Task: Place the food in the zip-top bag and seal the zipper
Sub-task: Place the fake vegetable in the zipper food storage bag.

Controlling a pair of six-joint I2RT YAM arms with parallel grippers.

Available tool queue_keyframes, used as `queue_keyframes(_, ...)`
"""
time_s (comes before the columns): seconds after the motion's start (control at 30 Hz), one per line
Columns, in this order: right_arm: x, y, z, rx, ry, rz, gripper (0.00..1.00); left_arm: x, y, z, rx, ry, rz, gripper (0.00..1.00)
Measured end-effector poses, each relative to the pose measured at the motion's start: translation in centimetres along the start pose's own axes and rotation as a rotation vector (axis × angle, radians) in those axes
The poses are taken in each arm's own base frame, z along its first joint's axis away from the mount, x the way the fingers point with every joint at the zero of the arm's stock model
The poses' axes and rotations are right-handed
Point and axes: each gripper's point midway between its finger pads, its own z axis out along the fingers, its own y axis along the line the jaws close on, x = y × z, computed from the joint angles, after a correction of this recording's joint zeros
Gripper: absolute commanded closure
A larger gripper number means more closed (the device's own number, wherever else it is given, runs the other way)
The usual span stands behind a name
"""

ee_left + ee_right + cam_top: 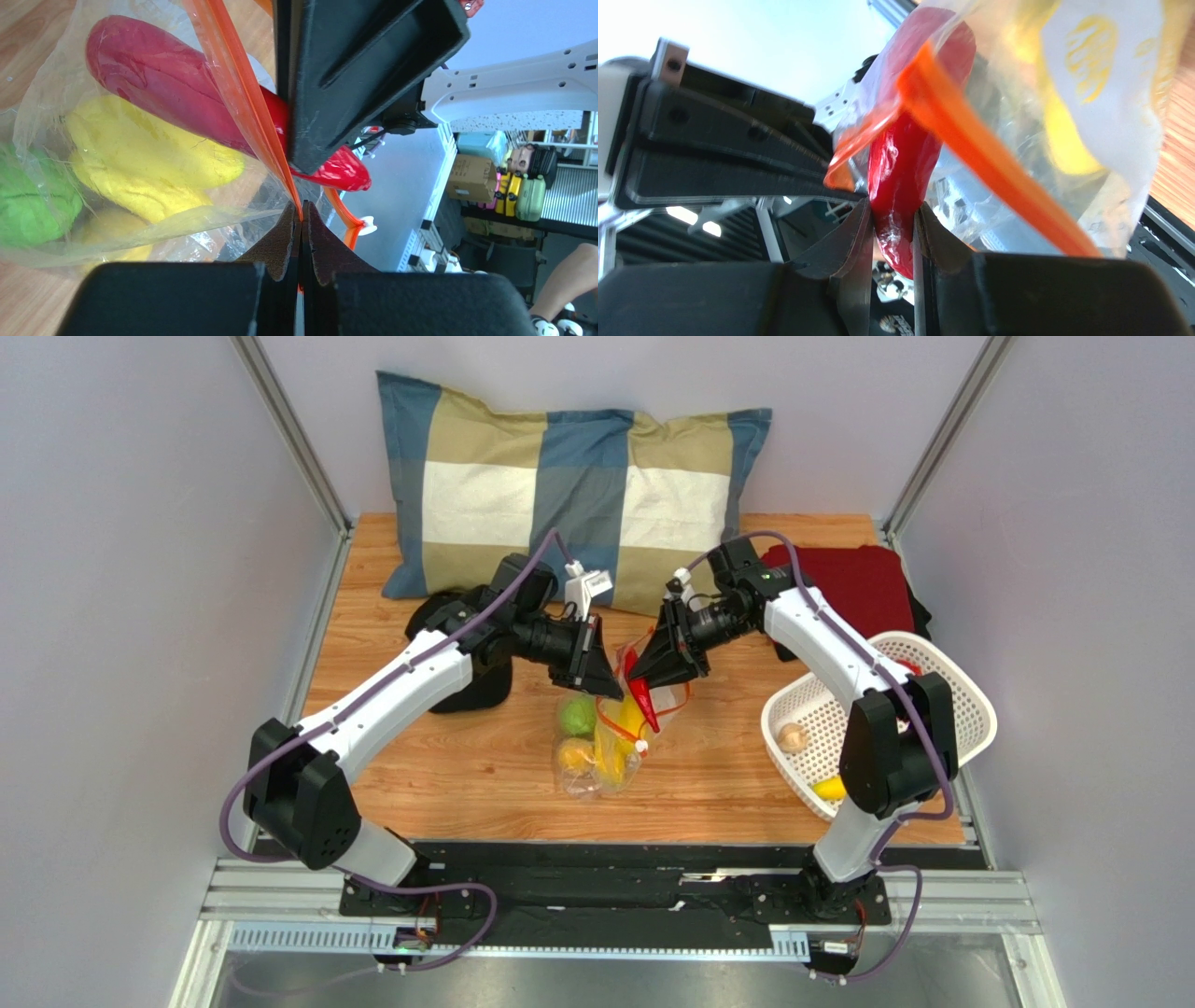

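The clear zip-top bag [596,749] hangs over the table's middle, with a green ball-like piece [577,716], a yellow banana [617,742] and a yellow lemon-like piece [575,756] inside. My left gripper [606,665] is shut on the orange-red zipper strip [242,98] at the bag's mouth and holds it up. My right gripper [648,669] is shut on the end of the red piece [906,168], whose other end lies inside the bag mouth [161,77]. The white slider tab [366,226] sits at the strip's far end.
A white perforated basket [954,693] at the right holds a beige round piece [794,737] and a yellow piece [831,787]. A checked pillow [561,490] lies at the back, a dark red cloth [859,581] at back right, a black object [463,686] under the left arm.
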Motion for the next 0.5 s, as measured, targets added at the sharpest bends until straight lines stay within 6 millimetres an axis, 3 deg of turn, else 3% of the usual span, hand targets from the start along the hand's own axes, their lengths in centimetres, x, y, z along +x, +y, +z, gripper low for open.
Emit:
queue_keyframes(0.23, -0.9, -1.8, 0.2, 0.128, -0.083, 0.082, 0.98, 0.3, -0.5, 0.3, 0.010, 0.011, 0.004, 1.00)
queue_keyframes(0.3, -1.2, -2.5, 0.1, 0.169, -0.110, 0.124, 0.59, 0.3, -0.7, 0.4, 0.013, 0.014, 0.007, 1.00)
queue_keyframes(0.33, -1.3, -2.6, 0.1, 0.180, -0.121, 0.146, 0.17, 0.3, -0.7, 0.5, 0.014, 0.016, 0.008, 1.00)
queue_keyframes(0.37, -1.4, -2.7, 0.1, 0.190, -0.131, 0.171, 0.04, 0.2, -0.8, 0.6, 0.016, 0.017, 0.011, 1.00)
queue_keyframes(0.5, -1.7, -2.9, -0.1, 0.218, -0.174, 0.217, 0.00, -0.2, -1.1, 0.8, 0.020, 0.017, 0.017, 1.00)
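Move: The right hand, already holding the red pepper, has it at the bag mouth, whose middle lies some 2 cm back, 1 cm right and 3 cm below. Lower inside the bag, about 13 cm beneath that hand, the yellow vegetables lie roughly 10 cm back and 3 cm left, the green vegetable 6 cm back and 9 cm left. From the left hand, still pinching the orange rim, the mouth's middle is about 4 cm right, 1 cm ahead and 2 cm down. Down by about 3 cm, easing a little right and forward, the right hand lowers the red pepper into the bag mouth while its fingers tip further down and swing clockwise, some 20 degrees in all. Then the fingers open from nearly shut to wide and let go of the pepper. The left hand keeps its pinch on the rim, drifting only about a centimetre to the right. ##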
